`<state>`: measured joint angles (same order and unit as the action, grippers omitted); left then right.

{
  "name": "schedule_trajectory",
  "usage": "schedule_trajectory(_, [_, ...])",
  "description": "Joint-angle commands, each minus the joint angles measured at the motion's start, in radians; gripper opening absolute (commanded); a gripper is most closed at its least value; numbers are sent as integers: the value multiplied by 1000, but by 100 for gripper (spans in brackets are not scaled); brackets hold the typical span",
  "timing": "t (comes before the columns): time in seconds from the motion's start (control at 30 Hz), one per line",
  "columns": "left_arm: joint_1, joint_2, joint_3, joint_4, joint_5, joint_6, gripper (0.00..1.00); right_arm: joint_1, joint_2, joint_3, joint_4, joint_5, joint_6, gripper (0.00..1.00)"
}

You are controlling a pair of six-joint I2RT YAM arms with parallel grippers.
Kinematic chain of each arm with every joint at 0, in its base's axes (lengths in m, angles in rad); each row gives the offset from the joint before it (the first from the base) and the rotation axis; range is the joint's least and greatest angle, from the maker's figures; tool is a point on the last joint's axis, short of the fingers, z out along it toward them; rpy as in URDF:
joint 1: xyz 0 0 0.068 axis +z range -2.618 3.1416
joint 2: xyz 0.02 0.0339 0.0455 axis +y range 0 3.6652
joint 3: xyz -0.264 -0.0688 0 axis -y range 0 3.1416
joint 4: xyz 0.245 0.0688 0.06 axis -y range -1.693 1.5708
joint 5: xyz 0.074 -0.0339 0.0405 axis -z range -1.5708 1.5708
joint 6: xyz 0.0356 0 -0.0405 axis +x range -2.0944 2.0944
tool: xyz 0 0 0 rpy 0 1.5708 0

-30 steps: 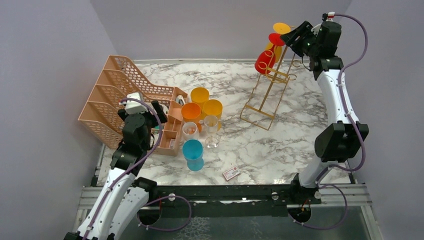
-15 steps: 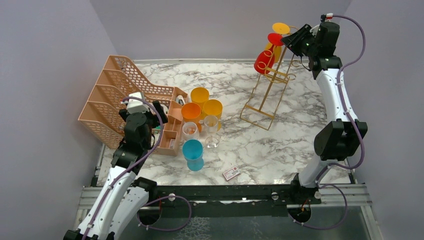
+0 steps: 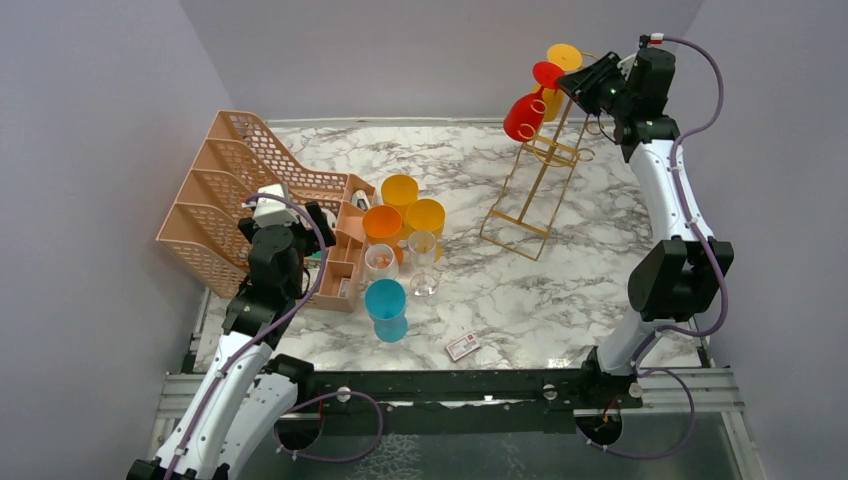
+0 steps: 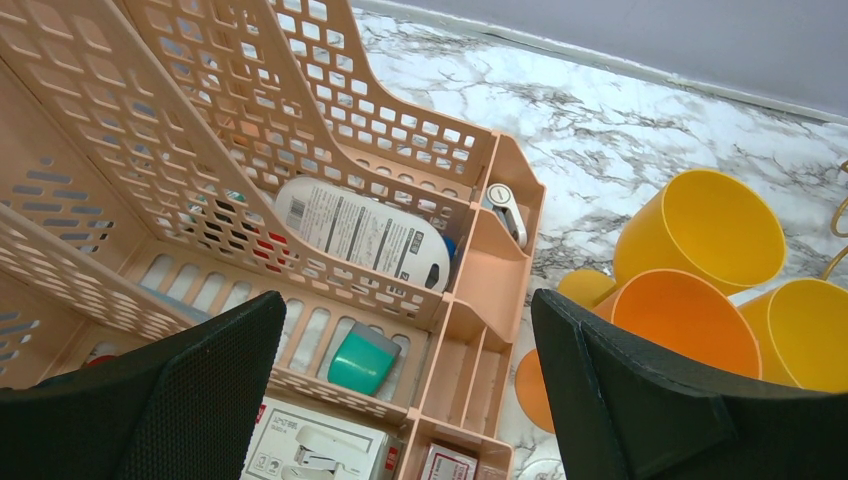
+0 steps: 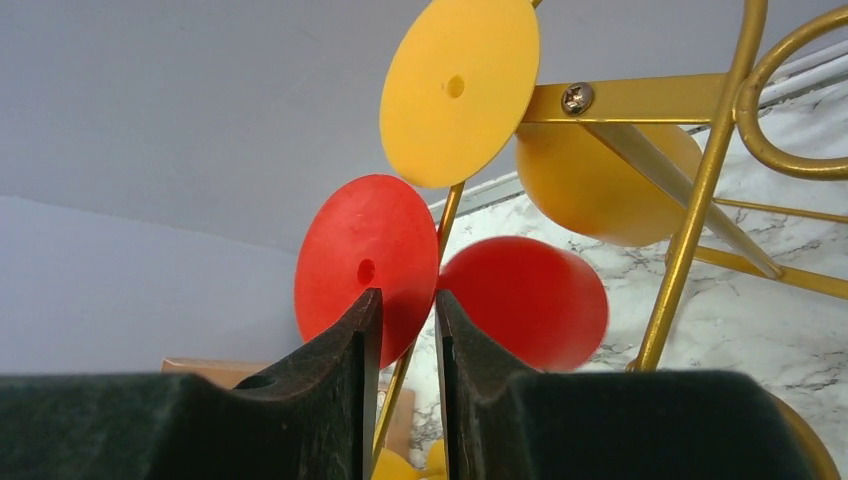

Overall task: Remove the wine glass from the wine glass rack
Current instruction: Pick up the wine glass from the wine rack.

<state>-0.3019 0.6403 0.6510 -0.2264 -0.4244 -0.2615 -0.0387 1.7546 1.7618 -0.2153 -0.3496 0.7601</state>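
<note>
The gold wire wine glass rack (image 3: 535,190) stands at the back right of the table. A red wine glass (image 3: 523,114) hangs upside down near its top, tilted, with a yellow wine glass (image 3: 563,57) just behind it. My right gripper (image 3: 572,82) is up at the rack top, closing on the red glass by its stem, just under the round foot. In the right wrist view the narrow gripper (image 5: 402,300) pinches in at the red foot (image 5: 365,250), with the rack's rail (image 5: 705,180) to the right. My left gripper (image 4: 405,305) hangs open over the organizer.
A peach mesh file organizer (image 3: 230,190) fills the left side. Orange and yellow cups (image 3: 400,190), clear glasses (image 3: 380,260) and a blue cup (image 3: 386,300) crowd the table's middle. A small card (image 3: 462,346) lies near the front edge.
The right gripper's jaws have narrowed onto the red glass and shifted slightly left. The red glass has tilted and moved with them. The left arm is still.
</note>
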Motion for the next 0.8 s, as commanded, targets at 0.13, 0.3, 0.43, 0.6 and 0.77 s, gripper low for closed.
schedule_trajectory(0.13, [6, 3, 8, -3, -10, 10, 99, -3, -21, -43, 9, 18, 54, 24])
schedule_trajectory(0.3, [6, 4, 11, -7, -9, 11, 99, -3, -27, -41, 4, 35, 52, 17])
schedule_trajectory(0.43, [6, 5, 9, -5, -12, 10, 99, -5, -42, -41, -7, 48, 60, 14])
schedule_trajectory(0.6, [6, 23, 14, -11, -9, 11, 99, -15, -81, -85, 33, 50, 136, 8])
schedule_trajectory(0.77, [6, 36, 15, -12, 2, 14, 99, -31, -80, -84, 51, -1, 202, 1])
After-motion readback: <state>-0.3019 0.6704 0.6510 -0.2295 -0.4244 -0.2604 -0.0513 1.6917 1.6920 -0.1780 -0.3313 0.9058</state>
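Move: The red wine glass's round base is right at the right gripper: its centre about 3 cm ahead of the fingertips and 2 cm left, level with them, its bowl tipped out some 5 cm left, 2 cm ahead and 10 cm down. The yellow glass's base is roughly 7 cm straight ahead and 1 cm higher. From the left gripper the red base is about 28 cm forward, 50 cm right and 11 cm up. Hold the right gripper at the red base and close the fingers from about a third open to nearly shut, pinching the thin rim between the tips. Roll the hand left side up, some 10 degrees in all, and in the last third of a second ease it back and up by about 1 cm each. ##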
